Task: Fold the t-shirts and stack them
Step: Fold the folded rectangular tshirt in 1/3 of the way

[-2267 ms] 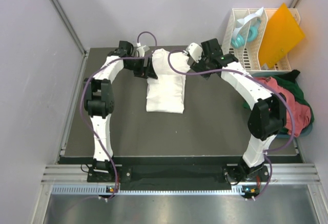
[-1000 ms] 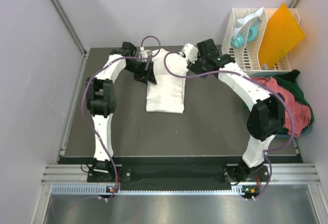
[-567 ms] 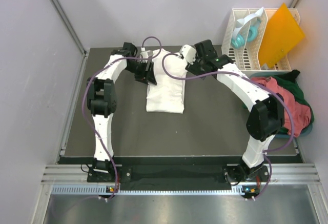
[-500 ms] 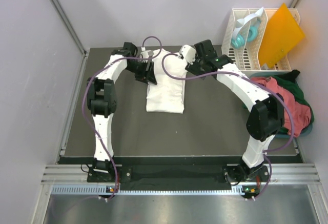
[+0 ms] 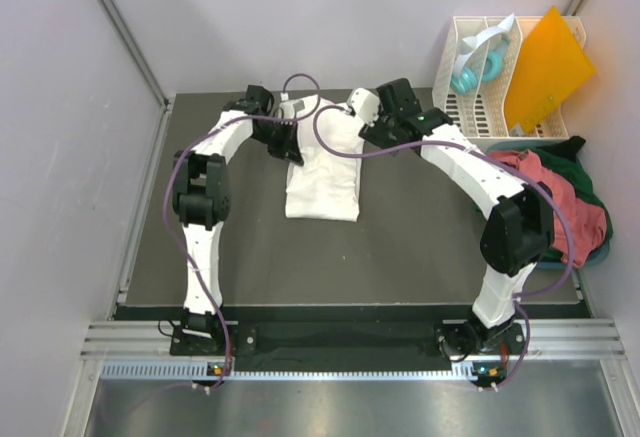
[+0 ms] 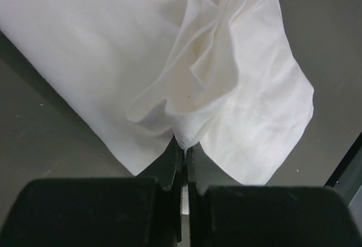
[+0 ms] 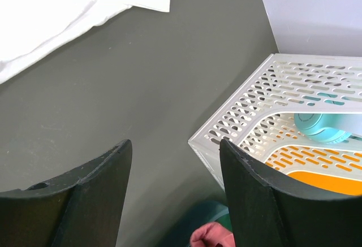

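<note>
A folded white t-shirt (image 5: 322, 172) lies lengthwise at the back middle of the dark table (image 5: 420, 247). My left gripper (image 5: 291, 145) sits at its far left edge. In the left wrist view the left gripper (image 6: 181, 144) is shut on a pinched-up fold of the white t-shirt (image 6: 198, 77). My right gripper (image 5: 372, 122) hovers over bare table just right of the shirt. In the right wrist view it (image 7: 174, 151) stands open with table, the white rack's corner and a bit of red cloth showing between the fingers. A salmon-red t-shirt (image 5: 555, 192) and a dark green t-shirt (image 5: 592, 175) lie bunched at the right edge.
A white slatted rack (image 5: 480, 107) stands at the back right, holding an orange sheet (image 5: 545, 62) and a teal object (image 5: 470, 72). The rack's corner (image 7: 249, 128) is close to my right fingers. Grey walls enclose the table on the left, the back and the right.
My left gripper has shut on the white t-shirt's edge and come down slightly. The right arm has edged a little to the left, jaws unchanged.
</note>
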You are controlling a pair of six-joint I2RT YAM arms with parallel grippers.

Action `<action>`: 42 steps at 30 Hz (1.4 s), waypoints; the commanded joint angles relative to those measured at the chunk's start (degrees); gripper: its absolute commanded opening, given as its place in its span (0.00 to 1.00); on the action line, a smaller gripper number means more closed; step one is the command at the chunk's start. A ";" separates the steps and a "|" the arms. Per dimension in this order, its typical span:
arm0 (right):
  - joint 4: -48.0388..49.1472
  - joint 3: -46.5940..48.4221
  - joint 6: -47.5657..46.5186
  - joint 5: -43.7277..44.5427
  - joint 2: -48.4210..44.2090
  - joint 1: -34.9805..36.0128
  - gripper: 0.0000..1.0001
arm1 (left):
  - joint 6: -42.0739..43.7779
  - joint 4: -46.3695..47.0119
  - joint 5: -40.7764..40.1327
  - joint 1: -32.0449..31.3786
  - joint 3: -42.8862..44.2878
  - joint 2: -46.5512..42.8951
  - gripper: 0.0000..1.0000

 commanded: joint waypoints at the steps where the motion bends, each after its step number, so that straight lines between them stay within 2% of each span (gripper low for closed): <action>1: 1.84 1.57 -0.29 0.21 -0.85 1.37 0.63 | 0.67 4.71 0.49 -0.99 -2.85 -1.66 0.00; 8: 1.76 1.31 -0.55 0.38 -0.85 1.64 0.63 | 3.05 11.31 -0.30 -2.39 -7.43 -5.79 0.00; 17: 1.84 0.60 -0.73 0.47 -0.50 1.73 0.64 | 0.59 21.85 -4.25 -2.48 -13.40 -10.53 0.00; 25: 1.67 1.57 -0.82 0.12 0.20 1.90 0.63 | 1.11 23.79 -8.29 -2.48 -14.64 -10.72 0.04; 27: 1.58 1.57 -0.82 0.03 0.47 1.99 0.64 | 1.46 25.72 -9.26 -2.48 -15.69 -11.16 0.10; 28: 1.67 1.57 -0.73 -0.06 0.64 1.90 0.64 | 1.38 26.16 -9.96 -2.48 -15.95 -11.33 0.21; 31: 1.58 1.74 -0.82 0.03 0.82 2.08 0.64 | 1.38 26.43 -12.42 -2.57 -16.13 -11.16 0.25; 34: 1.67 1.74 -0.99 0.21 1.00 2.17 0.64 | 0.94 28.61 -16.11 -2.48 -17.27 -11.77 0.43; 39: 1.49 0.78 -0.90 0.21 1.00 2.43 0.66 | 0.41 34.51 -19.28 -2.48 -21.66 -14.93 0.82; 42: 2.02 -0.27 -1.34 0.73 0.82 2.87 0.69 | 0.06 39.52 -21.39 -2.48 -24.56 -17.13 0.93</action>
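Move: The left fingers are shut on a small fold of the rectangular tshirt near its left edge. The tshirt's middle lies level with that hand, about 5 cm to its right and some 4 cm below. Its near edge is about 13 cm back and 5 cm right, its far edge roughly 15 cm ahead and 5 cm right. From the right hand the tshirt's middle lies level, some 12 cm left and 17 cm below. Still pinching the fold near the tshirt's left edge, the left hand lowers it about 3 cm and slightly back and right. Then, still shut, it rises and swings about 4 cm forward, the wrist tilting some 20 degrees. Finally it sinks again, easing left and forward as the fingers open wide and let go of the cloth. ##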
